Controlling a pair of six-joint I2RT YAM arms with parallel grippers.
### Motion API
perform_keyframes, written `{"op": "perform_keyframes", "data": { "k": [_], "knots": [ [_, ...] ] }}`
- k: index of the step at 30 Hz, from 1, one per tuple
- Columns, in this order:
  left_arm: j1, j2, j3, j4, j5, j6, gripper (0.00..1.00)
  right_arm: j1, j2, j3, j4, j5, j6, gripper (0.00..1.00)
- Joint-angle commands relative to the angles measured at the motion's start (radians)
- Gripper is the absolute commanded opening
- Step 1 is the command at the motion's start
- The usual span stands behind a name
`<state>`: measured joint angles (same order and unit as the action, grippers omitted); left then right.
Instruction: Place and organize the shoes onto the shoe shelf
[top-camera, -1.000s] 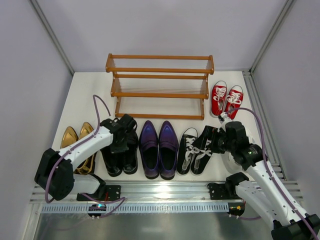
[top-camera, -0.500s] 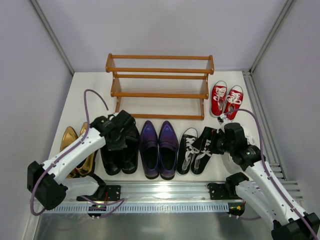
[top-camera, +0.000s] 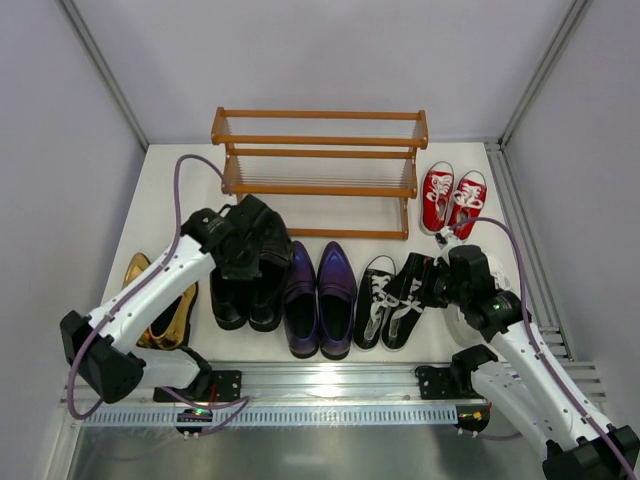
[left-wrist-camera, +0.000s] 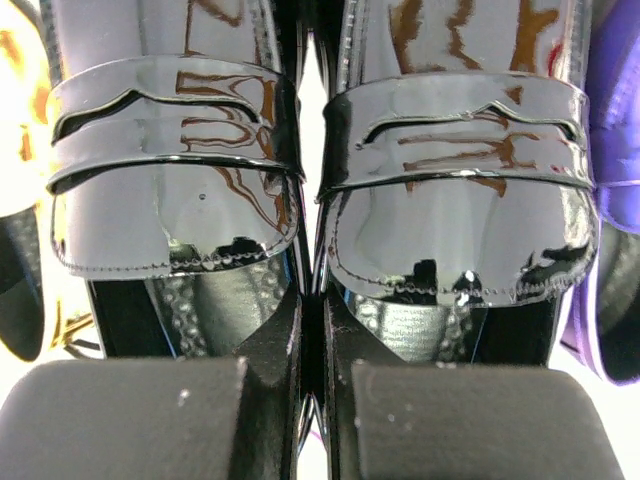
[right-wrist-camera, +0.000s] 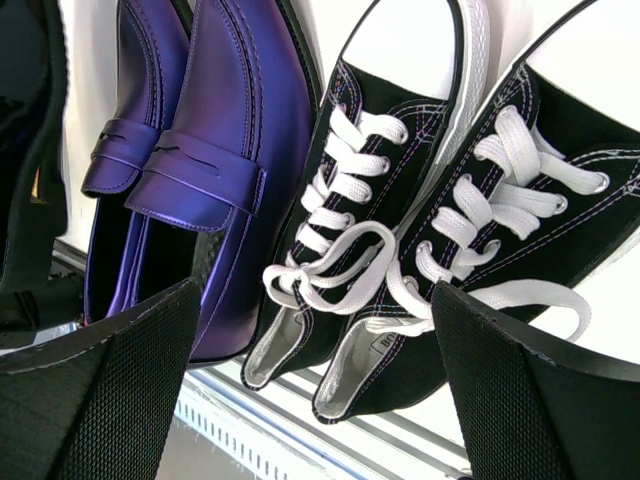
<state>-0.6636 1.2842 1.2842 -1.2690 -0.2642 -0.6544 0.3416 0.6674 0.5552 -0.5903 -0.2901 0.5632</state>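
Note:
My left gripper (top-camera: 243, 250) (left-wrist-camera: 312, 330) is shut on the touching inner walls of the glossy black dress shoes (top-camera: 250, 290) (left-wrist-camera: 180, 180), pinching the pair together. The pair hangs tilted, with its right edge over the left purple loafer (top-camera: 298, 295). My right gripper (top-camera: 425, 285) (right-wrist-camera: 320, 340) stands wide open above the laces of the black-and-white lace-up sneakers (top-camera: 392, 300) (right-wrist-camera: 400, 200), which lie on the table with nothing gripped. The orange-brown shoe shelf (top-camera: 318, 140) stands at the back with bare rails.
Red sneakers (top-camera: 452, 198) sit to the right of the shelf. Gold loafers (top-camera: 160, 310) lie at the left under my left arm. A metal rail (top-camera: 330, 385) runs along the near table edge. White walls close in both sides.
My left arm has swung away from the near edge and rightward with the black dress shoes, which now overlap the purple loafer. The gold loafers show more. The right arm has barely moved.

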Motion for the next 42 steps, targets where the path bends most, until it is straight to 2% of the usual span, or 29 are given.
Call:
{"op": "perform_keyframes", "data": {
  "k": [1,10,17,21,31,42],
  "knots": [
    [-0.004,0.03,0.114,0.063,0.088,0.073,0.0,0.007,-0.011,0.005,0.041,0.009,0.012,0.97],
    [-0.004,0.133,0.222,0.091,0.06,0.145,0.0,0.007,0.011,-0.009,0.067,0.014,0.001,0.98],
    [-0.004,0.322,0.291,0.194,0.013,0.2,0.0,0.007,0.038,-0.014,0.092,0.023,-0.003,0.97],
    [-0.001,0.401,0.358,0.223,-0.073,0.231,0.0,0.007,0.037,-0.02,0.093,0.028,-0.006,0.97],
    [0.065,0.46,0.489,0.253,-0.156,0.305,0.0,0.007,0.05,-0.031,0.098,0.037,-0.016,0.97],
    [0.133,0.538,0.475,0.381,-0.273,0.398,0.0,0.007,0.083,-0.038,0.122,0.035,-0.016,0.97]
  ]
}}
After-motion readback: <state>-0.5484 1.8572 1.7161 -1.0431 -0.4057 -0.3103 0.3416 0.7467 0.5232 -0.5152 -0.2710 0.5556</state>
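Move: The left hand, with the black loafer pair already pinched together and lifted, is headed for the left part of the rack's lower tier, about 27 cm ahead, 4 cm to the right and some 5 cm below. The upper tier's front rail is roughly 27 cm ahead, 4 cm right and 9 cm above. On the table, 13 cm below, the purple loafers sit 15 cm right and 1 cm back, the gold shoes 23 cm left and 2 cm back. From the right hand that lower-tier spot is about 28 cm ahead, 29 cm left, nearly level. Keeping its shut fingers pinched on the adjoining inner sides of the black loafers, the left arm carries the pair forward some 17 cm to the rack, first bearing right by 6 or 7 cm and then easing back left about 3 cm. It dips by 3 to 4 cm midway, rises again as it nears the lower tier and sinks a little at the end, the toes going in under the upper rail and over the lower one, while the wrist turns slightly clockwise and lifts its left side about 10 degrees. ##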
